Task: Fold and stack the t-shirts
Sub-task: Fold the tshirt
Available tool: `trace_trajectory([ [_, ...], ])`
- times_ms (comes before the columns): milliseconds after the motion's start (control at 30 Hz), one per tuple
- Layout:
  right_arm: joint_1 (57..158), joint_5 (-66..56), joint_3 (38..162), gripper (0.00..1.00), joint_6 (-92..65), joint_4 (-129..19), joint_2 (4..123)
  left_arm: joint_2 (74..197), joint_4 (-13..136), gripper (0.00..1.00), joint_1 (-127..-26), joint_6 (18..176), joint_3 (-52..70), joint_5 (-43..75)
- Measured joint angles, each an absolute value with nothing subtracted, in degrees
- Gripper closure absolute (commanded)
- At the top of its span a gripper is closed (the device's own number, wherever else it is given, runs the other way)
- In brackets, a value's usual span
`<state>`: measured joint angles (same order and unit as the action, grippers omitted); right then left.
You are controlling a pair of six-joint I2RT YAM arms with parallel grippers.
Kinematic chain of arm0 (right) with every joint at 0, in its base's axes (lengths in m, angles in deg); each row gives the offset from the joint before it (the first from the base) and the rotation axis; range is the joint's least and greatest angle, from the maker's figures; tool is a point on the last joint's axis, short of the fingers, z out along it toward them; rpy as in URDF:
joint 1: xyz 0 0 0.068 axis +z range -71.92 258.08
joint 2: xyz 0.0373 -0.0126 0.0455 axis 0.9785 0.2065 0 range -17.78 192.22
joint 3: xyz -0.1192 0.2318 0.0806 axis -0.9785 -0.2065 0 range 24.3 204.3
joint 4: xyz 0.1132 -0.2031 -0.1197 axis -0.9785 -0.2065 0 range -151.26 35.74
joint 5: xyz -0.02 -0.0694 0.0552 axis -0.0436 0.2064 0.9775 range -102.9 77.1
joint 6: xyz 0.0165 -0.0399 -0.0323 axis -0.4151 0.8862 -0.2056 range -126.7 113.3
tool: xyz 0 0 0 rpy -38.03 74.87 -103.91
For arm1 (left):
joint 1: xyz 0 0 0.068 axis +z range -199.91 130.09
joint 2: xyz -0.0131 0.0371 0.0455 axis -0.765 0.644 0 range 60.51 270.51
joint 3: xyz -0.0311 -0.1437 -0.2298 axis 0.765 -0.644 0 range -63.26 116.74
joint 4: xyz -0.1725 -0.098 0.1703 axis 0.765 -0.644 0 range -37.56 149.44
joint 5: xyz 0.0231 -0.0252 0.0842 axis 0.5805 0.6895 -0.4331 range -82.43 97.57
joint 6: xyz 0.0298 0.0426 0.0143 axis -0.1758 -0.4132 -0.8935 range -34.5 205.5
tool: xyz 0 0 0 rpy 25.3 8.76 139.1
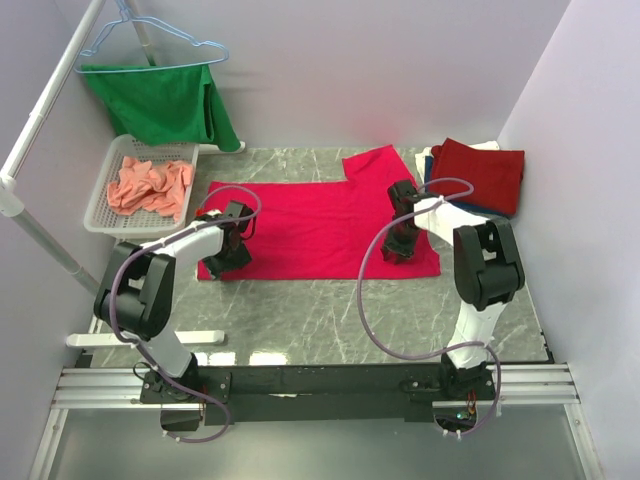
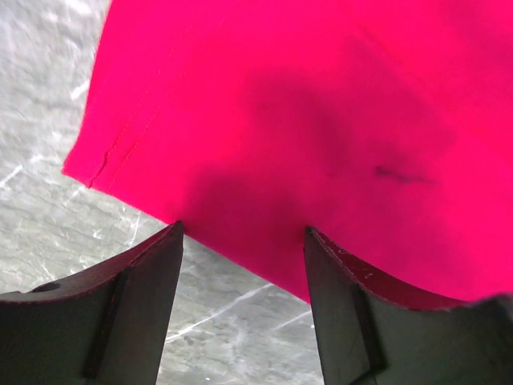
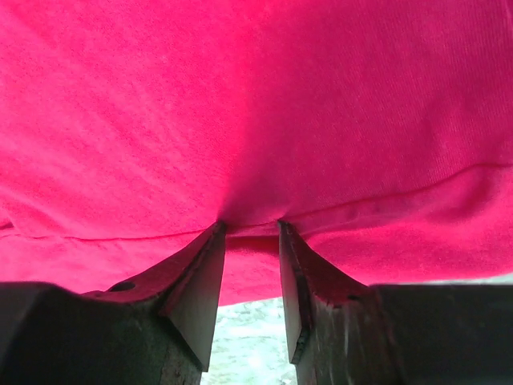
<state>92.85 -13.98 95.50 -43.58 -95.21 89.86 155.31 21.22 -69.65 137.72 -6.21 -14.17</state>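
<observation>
A bright pinkish-red t-shirt (image 1: 320,225) lies spread flat on the marble table, one sleeve pointing to the back. My left gripper (image 1: 228,258) is at its near left corner. In the left wrist view it (image 2: 243,233) stands open, its tips at the shirt's (image 2: 321,120) edge and both red cloth and bare marble between them. My right gripper (image 1: 398,248) is down on the shirt's right part. Seen from the right wrist it (image 3: 250,224) is open, with its tips pressed against the hem of the shirt (image 3: 256,104). A folded dark red t-shirt (image 1: 482,175) tops a stack at the back right, with blue (image 1: 428,165) and white showing under it.
A white basket (image 1: 100,215) at the left holds a crumpled salmon-orange t-shirt (image 1: 150,187). A green cloth (image 1: 160,100) hangs on a blue hanger from a white rail at the back left. Walls close in the table on the left, back and right.
</observation>
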Motion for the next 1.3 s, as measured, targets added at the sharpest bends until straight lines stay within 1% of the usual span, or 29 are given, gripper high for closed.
trace_trajectory([
  [367,92.9,-14.0,88.8,0.61,-44.6,-90.9,85.3,155.9,21.3,0.31,-69.1,140.7,-7.7,-12.7],
  [600,92.9,-13.8,84.8,0.62,-44.6,-89.1,82.3,152.6,22.8,0.31,-68.7,142.3,-11.3,-10.6],
  [900,93.0,-13.5,80.4,0.63,-44.5,-88.8,78.5,146.0,17.0,0.3,-69.4,143.8,-17.1,-6.0],
  [1167,94.2,-13.3,74.2,0.63,-45.1,-87.8,73.1,143.6,13.2,0.29,-73.5,147.7,-19.0,-5.8],
  [1300,95.0,-13.3,70.5,0.64,-46.7,-87.9,69.5,142.7,10.3,0.29,-74.0,149.1,-19.4,-5.5],
])
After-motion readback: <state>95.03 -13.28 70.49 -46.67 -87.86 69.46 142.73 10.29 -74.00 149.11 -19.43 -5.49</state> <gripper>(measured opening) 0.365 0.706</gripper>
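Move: The folded t-shirt's near edge runs about 2 cm back of the left hand and some 2 cm below it, with its left corner roughly 8 cm to that hand's left; the rack foot's right end is 19 cm back and 2 left. From the right hand the near edge is about 5 cm back and 1 below, its right corner 11 cm right and 5 back, and the clothes stack some 22 ahead, 21 right. The t-shirt is dragged back towards the table's front edge under the parted fingertips of both hands. The left first sinks about 1 cm to press onto the cloth near its corner, lingers, then draws back some 10 cm, its fingers tilting nearer to vertical; the right, already down on the cloth, slides back about 9 cm, slowly then faster, staying low. ##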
